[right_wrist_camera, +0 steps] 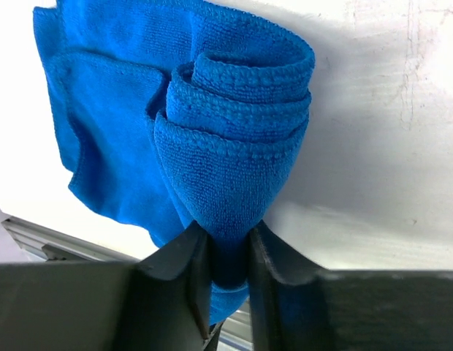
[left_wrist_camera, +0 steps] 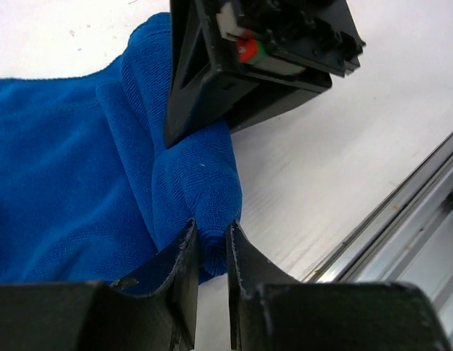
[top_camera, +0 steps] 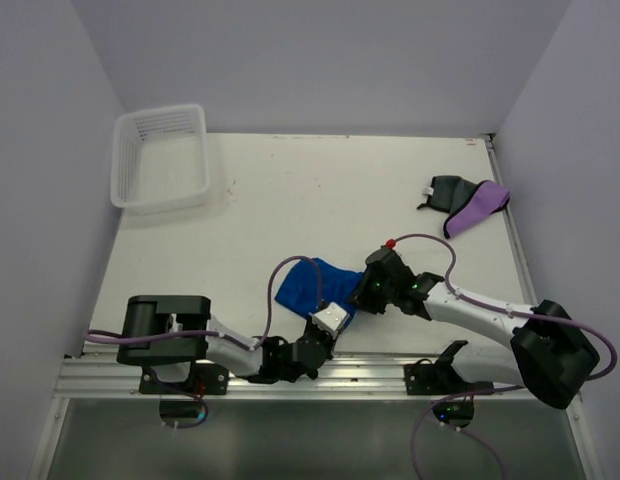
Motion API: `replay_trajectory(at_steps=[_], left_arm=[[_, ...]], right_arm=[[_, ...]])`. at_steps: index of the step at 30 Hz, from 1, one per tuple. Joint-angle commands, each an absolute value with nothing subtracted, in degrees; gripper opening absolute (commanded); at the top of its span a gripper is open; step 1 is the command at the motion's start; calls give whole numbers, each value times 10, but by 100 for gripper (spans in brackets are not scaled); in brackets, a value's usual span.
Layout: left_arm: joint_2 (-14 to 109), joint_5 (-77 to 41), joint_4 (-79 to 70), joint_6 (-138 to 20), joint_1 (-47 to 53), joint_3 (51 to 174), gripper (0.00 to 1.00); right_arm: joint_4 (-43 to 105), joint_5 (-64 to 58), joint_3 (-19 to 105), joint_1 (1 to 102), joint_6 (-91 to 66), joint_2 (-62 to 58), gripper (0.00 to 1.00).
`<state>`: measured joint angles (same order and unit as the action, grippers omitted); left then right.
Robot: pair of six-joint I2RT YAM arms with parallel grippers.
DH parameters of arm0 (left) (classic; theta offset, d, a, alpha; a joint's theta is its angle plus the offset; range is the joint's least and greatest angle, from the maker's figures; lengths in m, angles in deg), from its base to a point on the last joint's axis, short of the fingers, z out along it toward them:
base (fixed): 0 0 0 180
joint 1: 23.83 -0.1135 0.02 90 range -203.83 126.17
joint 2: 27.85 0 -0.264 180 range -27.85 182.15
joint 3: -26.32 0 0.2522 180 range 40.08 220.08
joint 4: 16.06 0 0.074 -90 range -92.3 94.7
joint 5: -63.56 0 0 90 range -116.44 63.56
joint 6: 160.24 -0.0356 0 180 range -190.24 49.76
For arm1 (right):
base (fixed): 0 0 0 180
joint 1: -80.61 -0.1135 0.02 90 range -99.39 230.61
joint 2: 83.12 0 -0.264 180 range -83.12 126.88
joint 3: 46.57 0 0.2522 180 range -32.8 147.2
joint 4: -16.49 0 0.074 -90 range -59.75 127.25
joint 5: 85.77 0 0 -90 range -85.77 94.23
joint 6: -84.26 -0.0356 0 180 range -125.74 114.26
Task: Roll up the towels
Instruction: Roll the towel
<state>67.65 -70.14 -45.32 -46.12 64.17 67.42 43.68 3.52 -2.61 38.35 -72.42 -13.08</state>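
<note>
The blue towel [top_camera: 305, 285] lies near the table's front edge, its right end wound into a loose roll [right_wrist_camera: 241, 95]. My left gripper [top_camera: 335, 318] [left_wrist_camera: 210, 228] is shut on the near end of that roll [left_wrist_camera: 201, 190]. From the right, my right gripper [top_camera: 362, 292] [right_wrist_camera: 228, 234] is letting go of the same rolled end, its jaws opening around the cloth. In the left wrist view the right gripper's black body [left_wrist_camera: 263, 58] sits just beyond my left fingers. The purple towel [top_camera: 478, 208] and the dark grey towel [top_camera: 445, 190] lie crumpled together at the far right.
A white mesh basket [top_camera: 162, 203] stands at the table's back left corner. A metal rail [top_camera: 290, 375] runs along the near edge, close to both grippers. Grey walls close in the left, back and right sides.
</note>
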Motion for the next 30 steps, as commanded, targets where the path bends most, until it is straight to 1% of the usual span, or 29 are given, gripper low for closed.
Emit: replay_trajectory(at_steps=[1,3,9,18,30], left_arm=[[647,-711,-444,-325,642,646,0],[642,-702,-445,-288,641,636,0],[630,-697,-439,-219,639,615,0],[617,-665,-477,-145,624,569,0],[605,-658,-495,-96,621,535,0]], right_arm=[[448,73,-24,393,-746,-152,27],[448,74,-21,395,-748,-154,32],[456,72,-6,397,-748,-139,41],[476,83,16,402,-739,-131,45],[514,119,69,415,-718,-70,48]])
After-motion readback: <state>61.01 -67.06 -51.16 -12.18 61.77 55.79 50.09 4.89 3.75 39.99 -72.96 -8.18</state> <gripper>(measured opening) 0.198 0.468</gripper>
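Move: The left hand pinches the towel roll's near end; the flat, unrolled part it goes towards is centred about 9 cm ahead, 8 cm to its left and 2 cm below. The roll's middle is some 5 cm ahead and 3 cm to its right. From the right hand, which still has its fingers around the roll, that middle is roughly 2 cm back and 1 cm left, with the flat part some 2 cm ahead and 12 cm left. Left hand keeps pinching the near end, carrying it about 3 cm left, rolling 35 degrees; right fingers open. ##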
